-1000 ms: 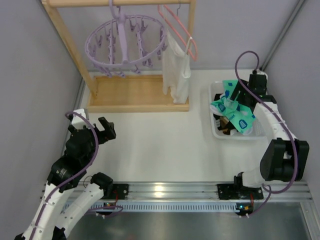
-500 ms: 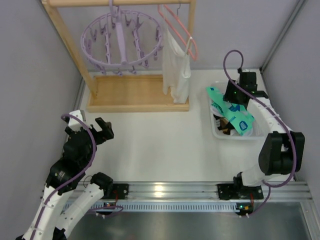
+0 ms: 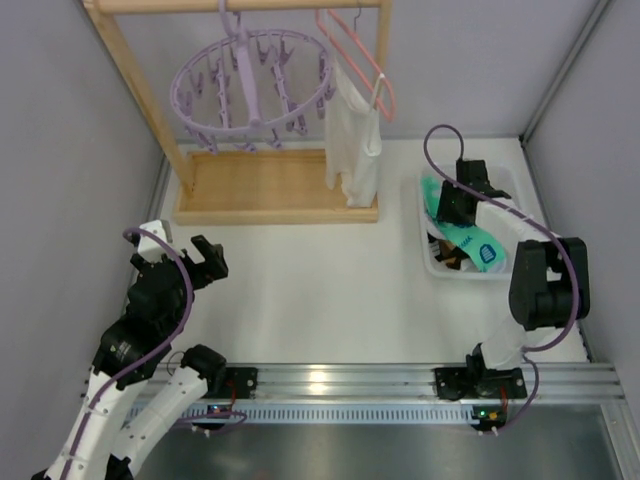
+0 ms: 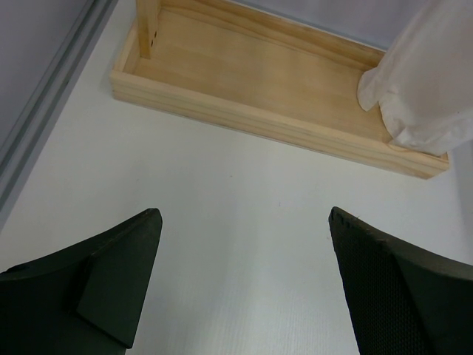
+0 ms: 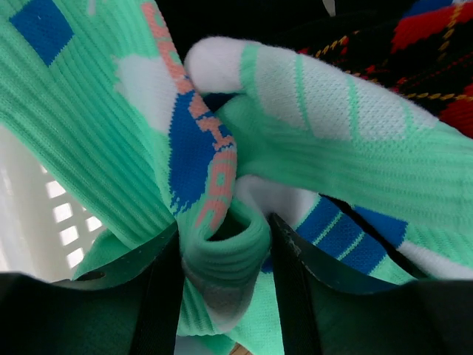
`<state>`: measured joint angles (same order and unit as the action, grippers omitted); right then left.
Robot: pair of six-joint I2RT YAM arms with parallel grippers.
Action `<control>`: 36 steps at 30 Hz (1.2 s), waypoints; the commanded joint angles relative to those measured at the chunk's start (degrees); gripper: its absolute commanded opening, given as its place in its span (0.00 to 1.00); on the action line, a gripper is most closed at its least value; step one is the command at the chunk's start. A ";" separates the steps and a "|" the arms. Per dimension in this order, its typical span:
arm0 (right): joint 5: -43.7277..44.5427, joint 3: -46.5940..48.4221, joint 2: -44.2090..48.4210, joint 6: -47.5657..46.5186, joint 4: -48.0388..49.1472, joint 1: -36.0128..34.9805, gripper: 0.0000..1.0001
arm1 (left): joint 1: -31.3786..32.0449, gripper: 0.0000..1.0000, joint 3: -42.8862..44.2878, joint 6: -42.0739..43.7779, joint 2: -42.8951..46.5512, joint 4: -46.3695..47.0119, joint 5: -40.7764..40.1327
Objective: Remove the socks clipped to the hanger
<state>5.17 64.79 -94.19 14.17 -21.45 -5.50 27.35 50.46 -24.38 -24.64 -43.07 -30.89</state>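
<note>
The lavender round hanger (image 3: 250, 85) hangs from the wooden rail with its clips showing no socks. The socks (image 3: 472, 242) lie heaped in a white basket (image 3: 425, 262) at the right. My right gripper (image 3: 450, 207) is down in that basket. In the right wrist view it (image 5: 224, 244) is shut on a rolled fold of a mint sock (image 5: 310, 126) with blue and white marks. A black sock with red diamonds (image 5: 417, 41) lies behind it. My left gripper (image 3: 207, 260) hovers over the table at the left, open (image 4: 244, 222) and holding nothing.
A wooden rack base (image 3: 270, 185) stands at the back. A white garment (image 3: 352, 140) hangs from a pink wire hanger (image 3: 360, 55) beside the lavender one. The left wrist view shows the rack base (image 4: 259, 96) and the garment's hem (image 4: 425, 81). Grey walls close both sides.
My right gripper has moved left and down into the basket and its jaws have narrowed onto the mint sock. The lavender hanger is swinging. The left arm has hardly moved.
</note>
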 commanded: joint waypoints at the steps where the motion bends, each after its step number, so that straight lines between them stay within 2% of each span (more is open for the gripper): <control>1: 4.15 -3.43 -2.31 0.85 2.81 -1.09 0.44 | -0.28 0.98 -0.10 -0.32 -0.40 2.99 -0.13; 8: 5.37 -2.75 0.75 2.35 2.21 -2.68 0.50 | -0.28 0.98 -0.18 -0.31 -0.41 2.99 -0.31; 10: 5.90 -1.61 4.79 3.05 0.90 -2.68 0.55 | -0.28 0.98 -0.18 -0.32 -0.32 2.99 -0.57; 16: 7.75 2.17 14.55 2.44 -4.02 -1.89 0.62 | -0.28 0.98 -0.01 -0.84 -1.19 3.08 -3.20; 22: 6.70 2.62 25.53 -0.99 -8.51 -1.80 0.75 | -1.16 0.98 0.52 -0.67 -3.74 3.51 -3.30; 24: 6.52 1.57 32.29 -1.69 -9.92 -1.88 0.87 | -1.42 0.98 0.96 0.82 -6.11 3.96 -2.25; 26: 6.69 0.86 39.65 -2.57 -10.71 -1.97 0.99 | -1.69 0.98 1.40 2.92 -9.35 5.18 -0.05; 28: 6.61 0.25 44.42 -3.62 -12.20 -1.89 0.99 | -3.70 0.98 2.45 4.51 -11.82 6.15 2.93; 29: 6.70 0.24 48.36 -3.89 -13.08 -1.89 0.99 | -5.19 0.98 3.06 4.87 -14.44 6.50 7.91; 30: 6.52 0.51 50.23 -4.33 -15.09 -1.89 0.99 | -10.25 0.98 3.68 4.78 -15.51 6.85 11.09; 32: 6.17 0.86 54.88 -4.68 -17.47 -1.89 0.99 | -15.90 0.98 3.33 4.61 -17.10 8.43 19.76; 33: 5.99 1.29 56.21 -5.03 -20.44 -1.97 1.00 | -19.50 0.98 2.72 4.87 -17.37 8.96 21.65; 36: 6.69 1.39 61.13 -5.56 -24.85 -1.89 1.00 | -20.94 0.98 0.09 7.15 -16.76 10.90 24.74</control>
<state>11.53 65.47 -34.94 10.31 -37.63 -7.38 8.10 51.57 -20.10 -42.92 -37.93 -15.09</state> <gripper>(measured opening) 0.993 0.982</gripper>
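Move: The right hand is inside the white basket with a bunched fold of the green socks still between its fingers. The basket's middle is about 2 cm back, 5 cm to the right and 4 cm below. In the basket, the red plaid sock lies some 5 cm ahead and 9 cm right, the brown striped sock about 9 cm back and 1 cm left, both a few centimetres lower. From the idle left hand, the green socks are roughly 21 cm ahead, 58 cm right and 19 cm below. The right hand dips a centimetre or two farther into the basket, then opens its fingers wide as it climbs, letting go of the green fold and rising almost 30 cm, swinging back towards its base by some 18 cm on the way while the wrist tips the fingers up about 45 degrees. Late on, the empty left hand, fingers staying open, moves forward about 6 cm and down about 4 cm towards the wooden stand, its fingers tipping down some 15 degrees. ##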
